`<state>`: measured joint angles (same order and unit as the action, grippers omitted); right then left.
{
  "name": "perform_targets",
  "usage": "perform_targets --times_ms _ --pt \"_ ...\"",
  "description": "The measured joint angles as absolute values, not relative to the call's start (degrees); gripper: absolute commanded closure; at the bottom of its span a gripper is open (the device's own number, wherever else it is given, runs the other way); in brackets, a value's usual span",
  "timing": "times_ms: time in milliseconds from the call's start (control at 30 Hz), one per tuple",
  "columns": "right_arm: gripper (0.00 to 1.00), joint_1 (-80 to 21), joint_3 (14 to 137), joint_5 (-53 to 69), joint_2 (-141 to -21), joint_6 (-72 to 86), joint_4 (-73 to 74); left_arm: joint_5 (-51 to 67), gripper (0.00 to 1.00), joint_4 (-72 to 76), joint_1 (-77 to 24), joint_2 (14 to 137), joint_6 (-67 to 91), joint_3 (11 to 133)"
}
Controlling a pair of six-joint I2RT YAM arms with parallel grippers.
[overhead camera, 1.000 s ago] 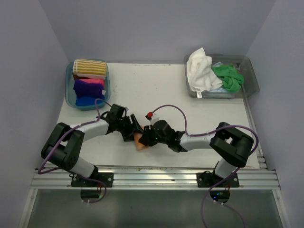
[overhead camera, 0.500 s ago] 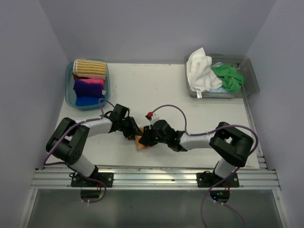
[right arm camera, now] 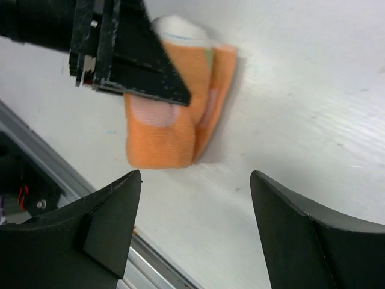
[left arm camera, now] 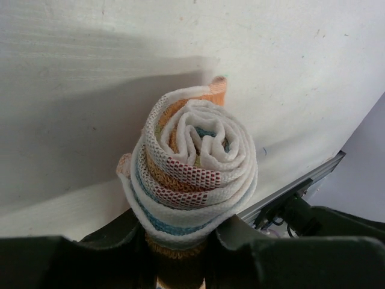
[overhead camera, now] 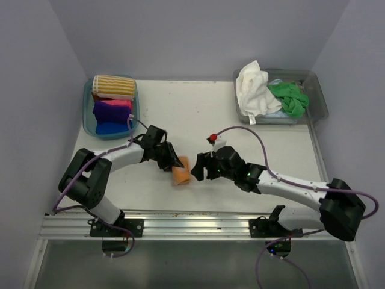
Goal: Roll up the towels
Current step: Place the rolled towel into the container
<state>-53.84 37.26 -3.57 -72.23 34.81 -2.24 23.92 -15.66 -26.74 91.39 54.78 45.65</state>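
Observation:
A rolled orange towel (overhead camera: 180, 173) lies on the table near the front, between the two arms. In the left wrist view its spiral end (left arm camera: 194, 161) faces the camera, white inside with coloured stripes. My left gripper (overhead camera: 172, 162) is shut on this roll, one finger on each side of it (left arm camera: 180, 244). My right gripper (overhead camera: 198, 169) stands open just right of the roll, apart from it. In the right wrist view the orange towel (right arm camera: 168, 132) lies beyond the wide, bare jaws (right arm camera: 195, 201), with the left gripper's black fingers (right arm camera: 129, 57) on it.
A teal tub (overhead camera: 88, 120) at the back left holds rolled towels: striped yellow (overhead camera: 113, 86), purple (overhead camera: 108, 110), blue (overhead camera: 111, 127). A clear tub (overhead camera: 319, 96) at the back right holds loose white (overhead camera: 252, 90) and green (overhead camera: 290, 96) towels. The table's metal front rail (overhead camera: 192, 224) runs close by.
My right gripper has opened, let go of the orange roll and drawn back to the right. The left gripper has closed on the roll.

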Motion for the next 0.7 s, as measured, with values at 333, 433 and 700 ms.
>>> perform_targets --times_ms 333,433,700 --pt "0.23 -47.7 35.2 -12.3 -58.3 34.3 9.9 24.9 1.00 -21.3 -20.4 87.2 52.8 50.7" --pt "0.23 -47.6 34.7 -12.6 -58.7 34.4 11.8 25.1 1.00 -25.0 -15.4 84.5 51.2 54.3" --pt "0.23 -47.6 34.7 -12.6 -60.7 34.4 12.7 26.7 1.00 -32.8 0.8 83.6 45.1 69.1"
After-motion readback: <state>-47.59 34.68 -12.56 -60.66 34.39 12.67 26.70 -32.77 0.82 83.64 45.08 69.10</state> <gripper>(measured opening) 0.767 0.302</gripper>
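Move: The container the rolled orange towel is bound for has its middle about 27 cm to the left of the left hand and 22 cm ahead, at roughly the hand's height. In it, the purple towel lies about 27 cm left and 19 cm ahead, the blue towel about 27 cm left and 13 cm ahead, the striped towel some 26 cm left and 28 cm ahead. From the right hand the container is about 34 cm left, 26 cm ahead and 6 cm lower. The orange roll, still pinched in the left hand, is carried up about 15 cm and, nearly as far each, left and forward towards the container; it starts mainly up and forward, then the leftward swing joins and everything speeds up. The wrist turns counter-clockwise and tips upward, each about 20 degrees. The open, empty right hand backs off rightward some 8 cm, rising briefly before sinking again. ##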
